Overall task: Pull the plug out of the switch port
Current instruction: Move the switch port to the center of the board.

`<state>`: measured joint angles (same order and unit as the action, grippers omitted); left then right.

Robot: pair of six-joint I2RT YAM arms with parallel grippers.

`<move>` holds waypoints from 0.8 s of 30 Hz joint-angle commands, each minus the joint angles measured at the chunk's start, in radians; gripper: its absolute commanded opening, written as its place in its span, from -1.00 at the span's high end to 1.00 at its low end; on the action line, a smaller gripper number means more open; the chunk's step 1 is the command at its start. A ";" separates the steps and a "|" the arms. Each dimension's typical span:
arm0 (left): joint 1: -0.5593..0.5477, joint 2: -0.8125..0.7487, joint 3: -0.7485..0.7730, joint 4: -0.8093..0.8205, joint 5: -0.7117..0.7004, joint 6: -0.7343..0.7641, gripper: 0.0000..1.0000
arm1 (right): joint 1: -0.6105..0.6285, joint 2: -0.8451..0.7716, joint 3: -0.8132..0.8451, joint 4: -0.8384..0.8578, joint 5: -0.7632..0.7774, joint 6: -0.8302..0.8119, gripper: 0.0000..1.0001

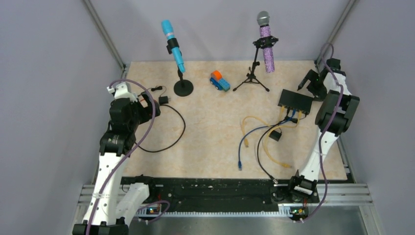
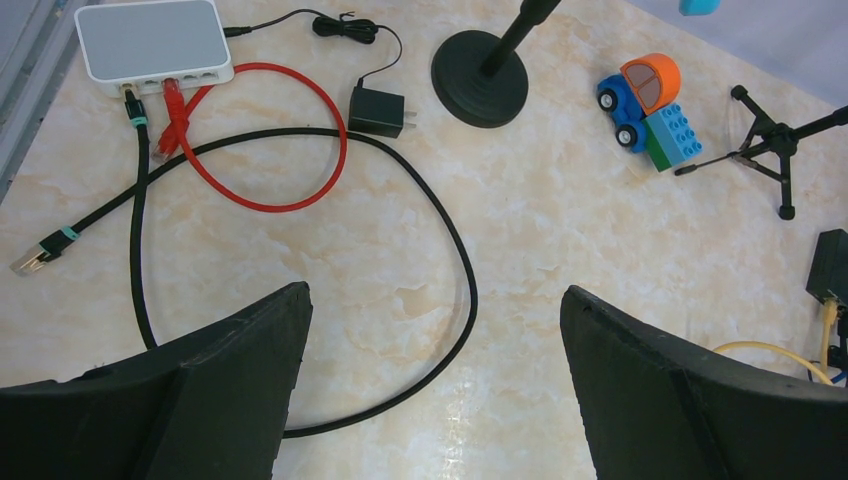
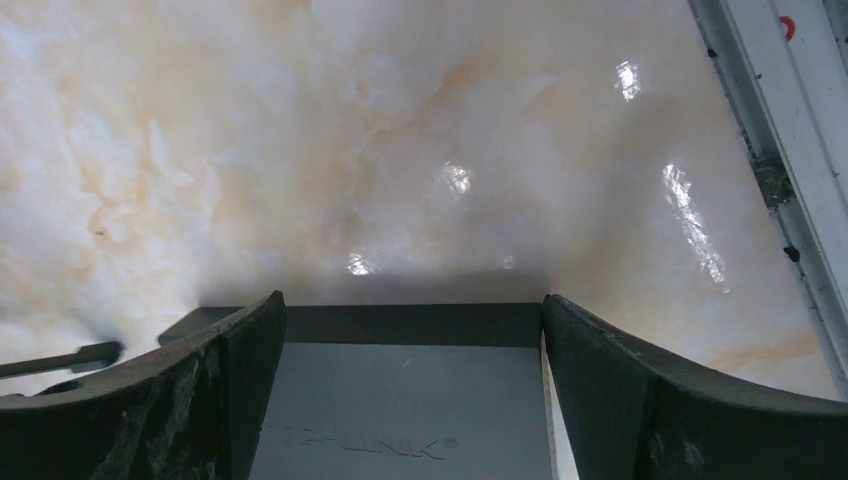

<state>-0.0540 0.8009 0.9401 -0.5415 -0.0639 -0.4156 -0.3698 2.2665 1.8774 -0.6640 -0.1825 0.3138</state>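
The flat black switch box (image 1: 296, 101) lies at the right of the table. Yellow, blue and black cables are plugged into the switch port row (image 1: 292, 113) on its near edge. My right gripper (image 1: 311, 81) is at the box's far end. In the right wrist view the right gripper (image 3: 412, 302) is open and straddles the box top (image 3: 400, 400), with a thin gap at the right finger (image 3: 640, 400). The ports are hidden in that view. My left gripper (image 2: 435, 291) hangs open over a black cable loop (image 2: 455, 250), far left of the switch (image 2: 830, 265).
A white box (image 2: 150, 40) with red and black cables sits at the far left beside a black adapter (image 2: 377, 110). A mic stand base (image 2: 480, 75), toy truck (image 1: 219, 81) and tripod mic (image 1: 251, 78) stand at the back. A small black cube (image 1: 275, 135) and loose cable ends (image 1: 240, 165) lie near the switch.
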 commanded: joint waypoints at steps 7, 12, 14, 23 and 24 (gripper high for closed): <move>0.003 -0.005 0.012 0.023 0.003 0.013 -0.97 | 0.159 0.067 0.108 -0.165 0.257 -0.083 -0.96; 0.003 0.008 0.010 0.030 0.010 0.013 -0.97 | 0.204 -0.062 -0.097 -0.061 0.221 -0.073 -0.96; 0.003 0.017 0.012 0.032 0.020 0.010 -0.97 | 0.220 -0.118 -0.186 -0.012 0.196 -0.079 -0.96; 0.002 0.065 0.020 0.059 0.144 0.043 -0.97 | 0.269 -0.321 -0.518 0.157 0.046 -0.020 -0.96; 0.002 0.075 0.025 0.059 0.166 0.052 -0.97 | 0.277 -0.351 -0.545 0.177 0.039 -0.008 -0.96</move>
<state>-0.0540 0.8501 0.9401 -0.5327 0.0059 -0.4080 -0.1211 1.9957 1.4197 -0.5354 -0.0135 0.2459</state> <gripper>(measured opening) 0.986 0.982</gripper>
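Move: The switch port's middle lies about 5 cm back and 5 cm to the left of my open right hand, some 2 cm lower; its far right corner is at my fingertips. The black adapter is about 16 cm left and 23 cm back, the purple microphone's tripod 29 cm left and 8 cm ahead. The board's centre is some 42 cm left and 14 cm back. From my left hand the switch port is about 17 cm ahead, 68 cm right and 23 cm down. With the fingers kept wide open, I press my right hand about 2 cm lower at the switch port's far right corner while shifting left, then sweep left and back towards the board's centre, about 11 cm left and 7 cm back in all. My right finger pushes on its right side and the left one hooks its far edge, as the hand turns some 15 degrees counter-clockwise and tips its left side down. ##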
